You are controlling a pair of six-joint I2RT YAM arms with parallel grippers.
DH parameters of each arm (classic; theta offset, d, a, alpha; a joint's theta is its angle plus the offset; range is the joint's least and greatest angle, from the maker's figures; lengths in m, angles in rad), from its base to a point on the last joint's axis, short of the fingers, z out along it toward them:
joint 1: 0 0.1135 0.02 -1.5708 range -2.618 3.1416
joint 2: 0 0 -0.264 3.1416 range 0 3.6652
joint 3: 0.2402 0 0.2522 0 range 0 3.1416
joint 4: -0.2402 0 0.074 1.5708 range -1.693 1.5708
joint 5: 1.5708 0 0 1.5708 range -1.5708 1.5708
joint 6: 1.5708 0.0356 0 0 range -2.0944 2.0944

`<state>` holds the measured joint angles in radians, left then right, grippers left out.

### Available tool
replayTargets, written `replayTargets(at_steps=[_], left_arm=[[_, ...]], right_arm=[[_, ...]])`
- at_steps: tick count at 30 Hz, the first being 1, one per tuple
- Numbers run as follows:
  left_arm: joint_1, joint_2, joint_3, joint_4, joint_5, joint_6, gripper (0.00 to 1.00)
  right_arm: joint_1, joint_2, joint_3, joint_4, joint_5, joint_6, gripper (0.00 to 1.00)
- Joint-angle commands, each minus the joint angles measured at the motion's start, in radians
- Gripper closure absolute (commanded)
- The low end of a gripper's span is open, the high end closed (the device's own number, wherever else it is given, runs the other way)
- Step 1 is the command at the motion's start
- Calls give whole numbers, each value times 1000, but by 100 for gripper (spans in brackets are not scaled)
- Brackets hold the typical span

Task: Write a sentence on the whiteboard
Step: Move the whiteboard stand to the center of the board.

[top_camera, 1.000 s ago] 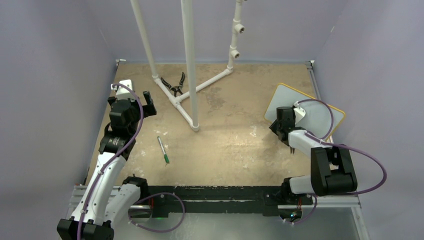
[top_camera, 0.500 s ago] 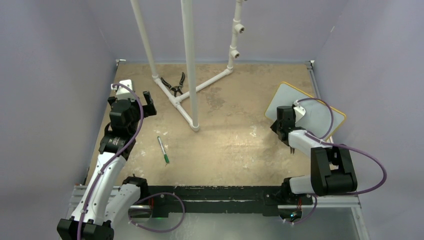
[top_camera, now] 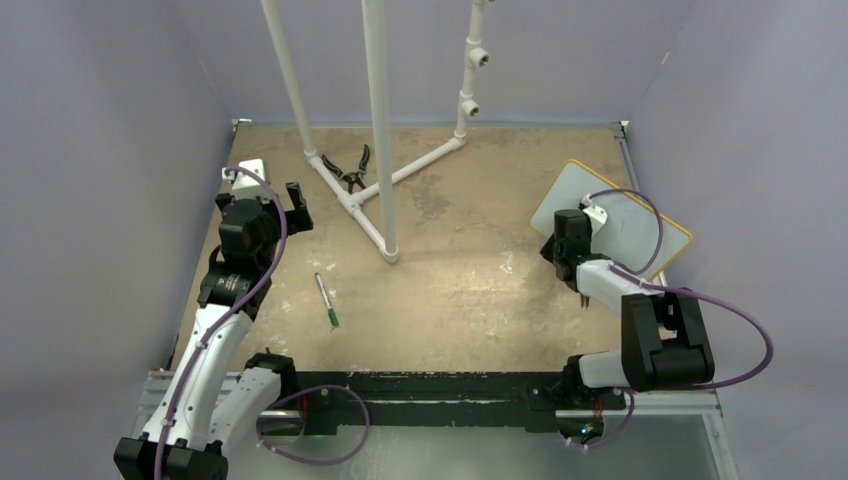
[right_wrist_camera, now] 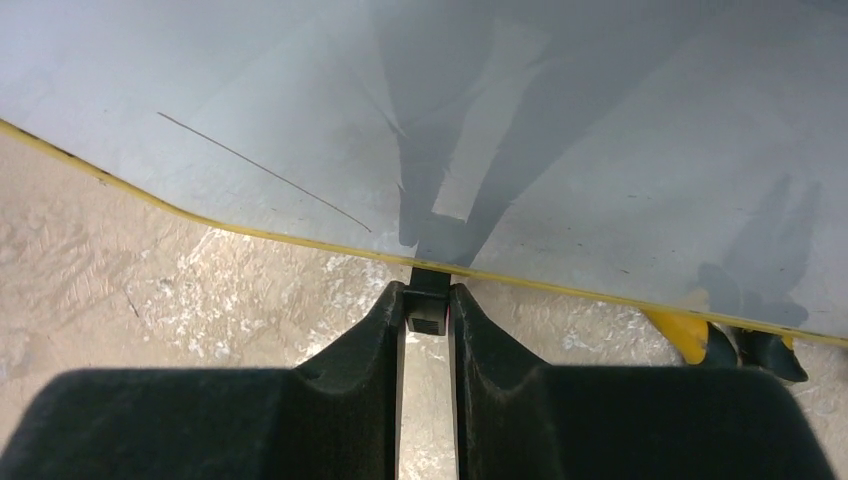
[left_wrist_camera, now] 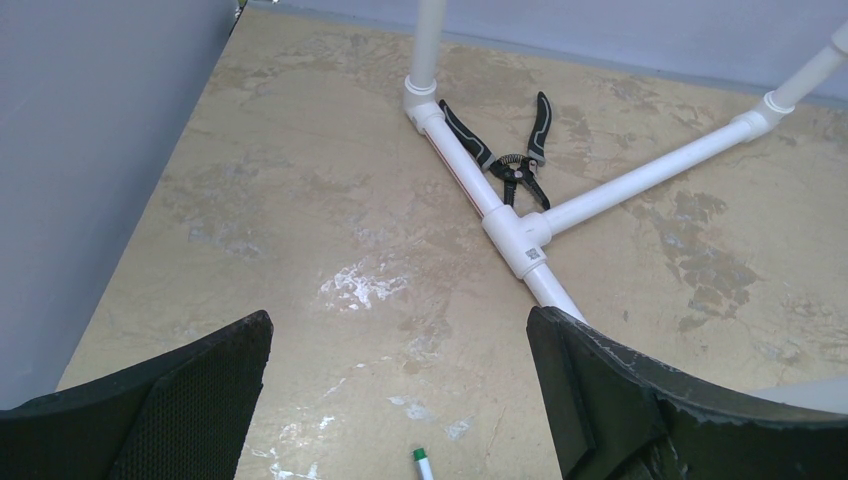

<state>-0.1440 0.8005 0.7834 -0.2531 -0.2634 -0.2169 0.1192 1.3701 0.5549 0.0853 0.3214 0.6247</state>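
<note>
The whiteboard (top_camera: 625,215) lies at the right of the table, white with a yellow rim; in the right wrist view the whiteboard (right_wrist_camera: 600,130) fills the top. My right gripper (top_camera: 572,220) (right_wrist_camera: 427,300) is shut on a small black foot (right_wrist_camera: 427,318) at the board's near yellow edge. The sentence is out of view; the board's face shows only one thin dark stroke (right_wrist_camera: 265,172). My left gripper (top_camera: 262,190) (left_wrist_camera: 400,330) hangs wide open and empty above the left of the table. A green-capped marker (top_camera: 326,299) (left_wrist_camera: 423,463) lies on the table just below it.
A white PVC pipe frame (top_camera: 375,120) (left_wrist_camera: 520,235) stands at the back middle, its base pipes running across the table. Black-handled pliers (top_camera: 350,170) (left_wrist_camera: 510,150) lie beside its base. Grey walls close in the left, right and back.
My right gripper's jaws have closed onto the whiteboard's black foot, and the board has shifted slightly. The left arm and the marker have not moved.
</note>
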Motion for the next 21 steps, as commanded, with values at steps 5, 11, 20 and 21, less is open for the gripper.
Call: replayTargets(at_steps=[5, 11, 20, 21], left_arm=[[7, -4, 19, 21, 14, 6, 1], [7, -3, 19, 21, 15, 7, 1], [7, -1, 19, 22, 13, 7, 1], [7, 0, 18, 21, 13, 7, 1]], right_arm=[[100, 40, 57, 60, -22, -40, 100], [173, 82, 97, 31, 22, -43, 100], [277, 124, 126, 48, 17, -38, 100], [287, 129, 127, 51, 15, -39, 100]])
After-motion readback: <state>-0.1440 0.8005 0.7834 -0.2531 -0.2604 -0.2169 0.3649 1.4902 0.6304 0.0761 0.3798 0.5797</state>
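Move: The whiteboard stand's black leg is already pinched in the right gripper. The open middle of the table, where it is headed, lies about 27 cm to the left and level ahead. The whiteboard's middle is some 7 cm ahead and 14 cm to the right, and a yellow-handled tool sits about 7 cm back and 8 cm right. From the left gripper, that table middle is roughly 33 cm right, 3 cm ahead and 24 cm below. Keep the right gripper shut on the stand leg under the whiteboard's near edge and drag it about 8 cm to the left, level over the table towards the open middle, after an early dip of about 1 cm. Swing the hand counter-clockwise by some 15 degrees as you go, so the board turns with it. ##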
